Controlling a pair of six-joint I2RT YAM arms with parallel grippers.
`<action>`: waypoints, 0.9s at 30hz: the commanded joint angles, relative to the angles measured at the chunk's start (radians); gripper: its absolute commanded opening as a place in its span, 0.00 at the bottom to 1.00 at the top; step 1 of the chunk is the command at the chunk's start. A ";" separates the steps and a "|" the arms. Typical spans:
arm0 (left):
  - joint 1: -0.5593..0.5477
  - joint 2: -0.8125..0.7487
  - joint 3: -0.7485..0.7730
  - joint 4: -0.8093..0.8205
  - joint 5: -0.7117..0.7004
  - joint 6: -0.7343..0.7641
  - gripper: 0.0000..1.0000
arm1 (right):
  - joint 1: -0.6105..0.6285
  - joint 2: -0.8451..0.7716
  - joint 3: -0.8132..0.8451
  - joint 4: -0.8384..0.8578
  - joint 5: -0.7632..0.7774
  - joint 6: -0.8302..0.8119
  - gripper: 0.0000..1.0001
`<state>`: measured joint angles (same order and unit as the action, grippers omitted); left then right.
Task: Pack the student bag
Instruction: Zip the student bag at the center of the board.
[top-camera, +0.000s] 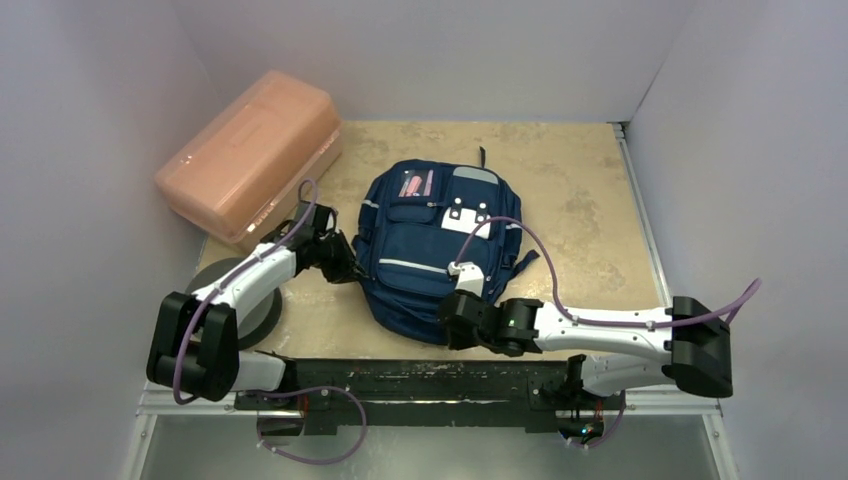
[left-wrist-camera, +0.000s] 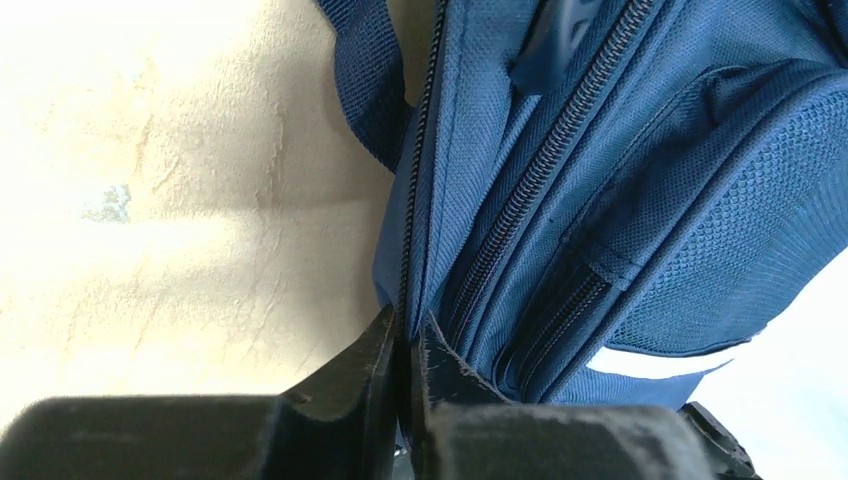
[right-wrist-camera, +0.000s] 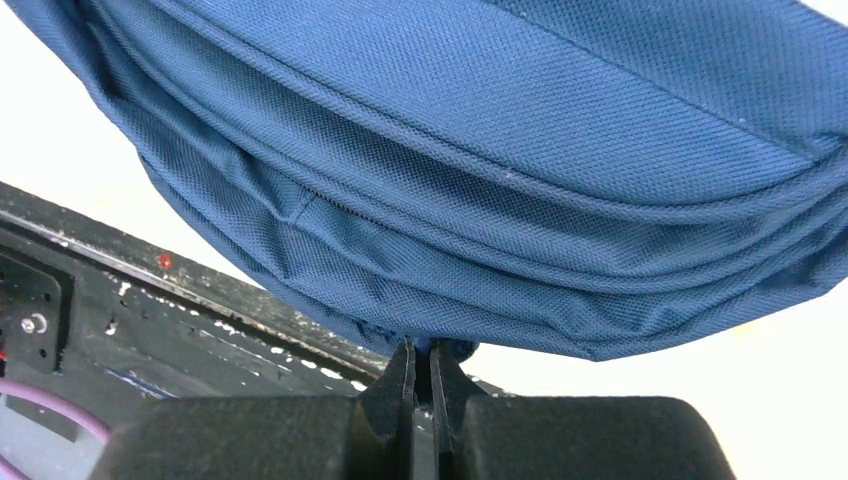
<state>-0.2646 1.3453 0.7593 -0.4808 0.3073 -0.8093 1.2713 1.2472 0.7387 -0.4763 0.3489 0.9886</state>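
The student bag (top-camera: 425, 250), navy blue with grey stripes and a white patch, lies flat in the middle of the table, front pockets up. My left gripper (top-camera: 350, 268) is at the bag's left side. In the left wrist view the gripper (left-wrist-camera: 408, 330) is shut on the bag's (left-wrist-camera: 620, 200) edge along a black zip line. My right gripper (top-camera: 447, 325) is at the bag's near end. In the right wrist view the gripper (right-wrist-camera: 423, 350) is shut on a fold of fabric under the bag's (right-wrist-camera: 480, 150) bottom seam. The inside of the bag is hidden.
A salmon-pink plastic box (top-camera: 250, 155) stands at the back left, close to the left arm. A grey round disc (top-camera: 262, 312) lies under the left forearm. The black base rail (top-camera: 400, 380) runs along the near edge. Pale walls close in on the table's three other sides.
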 joint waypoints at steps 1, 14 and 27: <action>0.059 -0.060 0.055 0.043 -0.027 0.088 0.21 | -0.005 -0.048 -0.005 -0.117 0.095 -0.095 0.00; -0.225 -0.445 -0.176 -0.005 0.236 -0.594 0.50 | -0.017 -0.046 0.039 0.168 0.078 -0.324 0.00; -0.450 -0.201 -0.108 0.124 0.097 -0.804 0.62 | -0.016 -0.064 0.035 0.153 0.071 -0.383 0.00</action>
<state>-0.7013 1.0866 0.6159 -0.4191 0.4385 -1.5547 1.2610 1.2171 0.7406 -0.3965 0.3832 0.6338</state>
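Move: The left hand is still pinching the bag's left side seam. The near edge beside the other gripper lies about 11 cm right, 12 cm back and roughly 2 cm lower, and the white strip is some 10 cm right, 2 cm ahead and about 3 cm higher. The right hand is still gripping at the bag's near edge; from it, that same edge spot is about 7 cm left, 2 cm ahead, at nearly its own height. The left fingers let go of the bag's side seam and open wide. The hand lifts about 7 cm, then sweeps back and right, about 11 cm each way, towards the near edge beside the right gripper, sinking slightly last while its fingers tilt some 30 degrees to point more rightward. The right hand keeps its pinch, easing a little forward and up as it twists counter-clockwise. ##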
